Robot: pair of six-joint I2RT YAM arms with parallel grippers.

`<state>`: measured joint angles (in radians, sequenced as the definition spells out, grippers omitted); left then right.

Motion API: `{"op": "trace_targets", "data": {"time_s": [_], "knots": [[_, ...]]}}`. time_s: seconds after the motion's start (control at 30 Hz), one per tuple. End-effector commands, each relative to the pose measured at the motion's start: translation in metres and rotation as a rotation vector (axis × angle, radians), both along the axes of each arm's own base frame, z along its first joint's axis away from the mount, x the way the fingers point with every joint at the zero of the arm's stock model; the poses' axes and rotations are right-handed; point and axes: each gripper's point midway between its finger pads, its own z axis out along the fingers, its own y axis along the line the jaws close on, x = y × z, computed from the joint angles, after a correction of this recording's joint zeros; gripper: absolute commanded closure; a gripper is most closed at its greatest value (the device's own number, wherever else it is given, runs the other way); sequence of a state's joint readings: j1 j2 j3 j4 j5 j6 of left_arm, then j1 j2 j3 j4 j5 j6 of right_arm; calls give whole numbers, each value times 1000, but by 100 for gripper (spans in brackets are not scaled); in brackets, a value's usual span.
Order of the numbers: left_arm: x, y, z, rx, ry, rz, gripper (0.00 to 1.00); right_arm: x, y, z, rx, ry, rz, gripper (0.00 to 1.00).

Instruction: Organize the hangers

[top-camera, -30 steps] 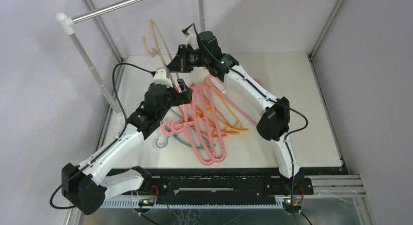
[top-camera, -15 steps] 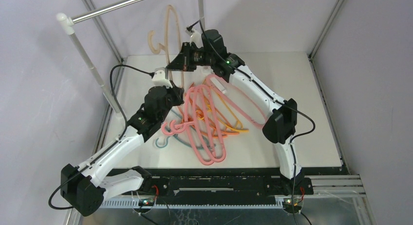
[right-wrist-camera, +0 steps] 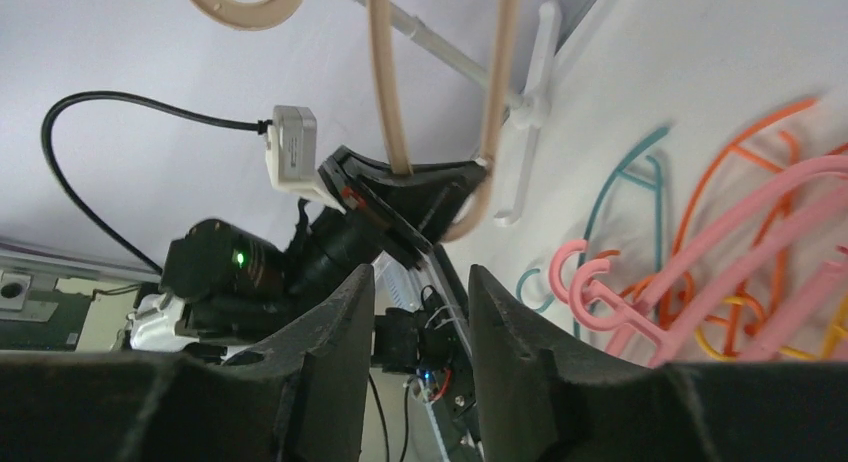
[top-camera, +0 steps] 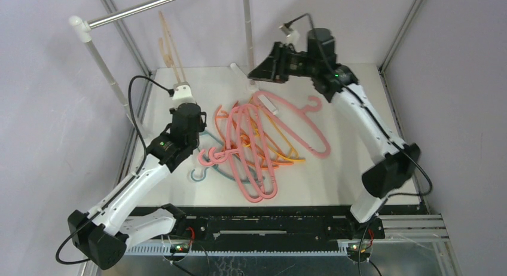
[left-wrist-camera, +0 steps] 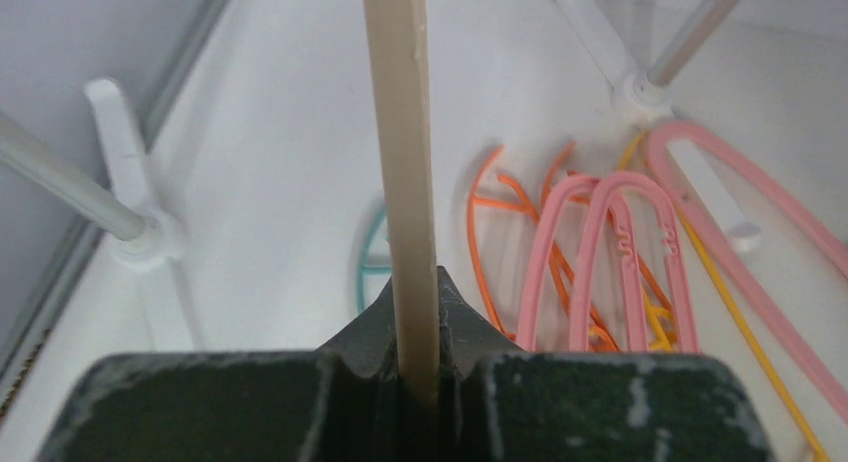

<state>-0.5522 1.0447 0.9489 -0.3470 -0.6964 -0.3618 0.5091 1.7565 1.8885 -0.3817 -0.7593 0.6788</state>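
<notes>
My left gripper (left-wrist-camera: pixel 418 292) is shut on the straight bar of the beige hanger (left-wrist-camera: pixel 400 132) and holds it upright. From above, that hanger (top-camera: pixel 167 46) rises from the left gripper (top-camera: pixel 180 86) toward the rail at the back left. My right gripper (right-wrist-camera: pixel 420 282) stands open with nothing between its fingers. It hangs raised over the back of the table (top-camera: pixel 256 73), to the right of the beige hanger (right-wrist-camera: pixel 385 82). Several pink hangers (top-camera: pixel 251 144) lie tangled mid-table with orange hangers (top-camera: pixel 284 141) and a teal one (top-camera: pixel 197 173).
A silver rail (top-camera: pixel 143 8) runs across the back left on a white post (top-camera: pixel 107 73). A second post's white foot (top-camera: pixel 238 69) stands at the back of the table, below the right gripper. The enclosure's walls close in on three sides.
My left gripper shut on the beige hanger and carried it left toward the rail. The right gripper let go of it, opened, and swung away to the right.
</notes>
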Motion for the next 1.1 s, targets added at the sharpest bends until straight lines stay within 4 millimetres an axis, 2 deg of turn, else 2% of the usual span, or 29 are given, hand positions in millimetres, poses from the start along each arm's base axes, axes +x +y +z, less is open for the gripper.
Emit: {"op": "trace_targets", "data": {"time_s": [0.0, 0.13, 0.33, 0.67, 0.83, 1.07], "knots": [[-1, 28, 72, 32, -148, 87, 100, -19, -43, 24, 6, -104, -45, 53], [15, 38, 86, 1, -145, 96, 100, -13, -73, -4, -60, -51, -114, 53], [43, 44, 106, 0, -128, 86, 100, -18, -95, -29, -106, -4, -153, 53], [79, 28, 116, -53, -17, 39, 100, -20, -138, -46, -142, 50, -251, 52], [98, 12, 104, -75, 69, 2, 100, -20, -159, -53, -148, 70, -303, 52], [118, -10, 89, -99, 155, -66, 100, -18, -170, -67, -161, 96, -340, 52]]}}
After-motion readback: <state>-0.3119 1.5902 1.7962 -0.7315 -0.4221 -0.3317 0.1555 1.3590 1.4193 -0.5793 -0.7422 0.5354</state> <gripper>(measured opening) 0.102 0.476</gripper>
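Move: The left hand holds the beige hanger; the rail spot it is bound for is about 12 cm ahead, level sideways and 20 above. The left pole's foot stands roughly 4 cm ahead and 19 left, the hanger pile level ahead and 25 right, both 24 below. From the empty right hand, the lone pink hanger lies some 6 cm ahead, 9 right and 38 below, the right pole's foot 21 ahead and 10 left, as low. Left hand carries hanger up, then 11 cm forward towards the rail; right sweeps about 17 cm right and down. ##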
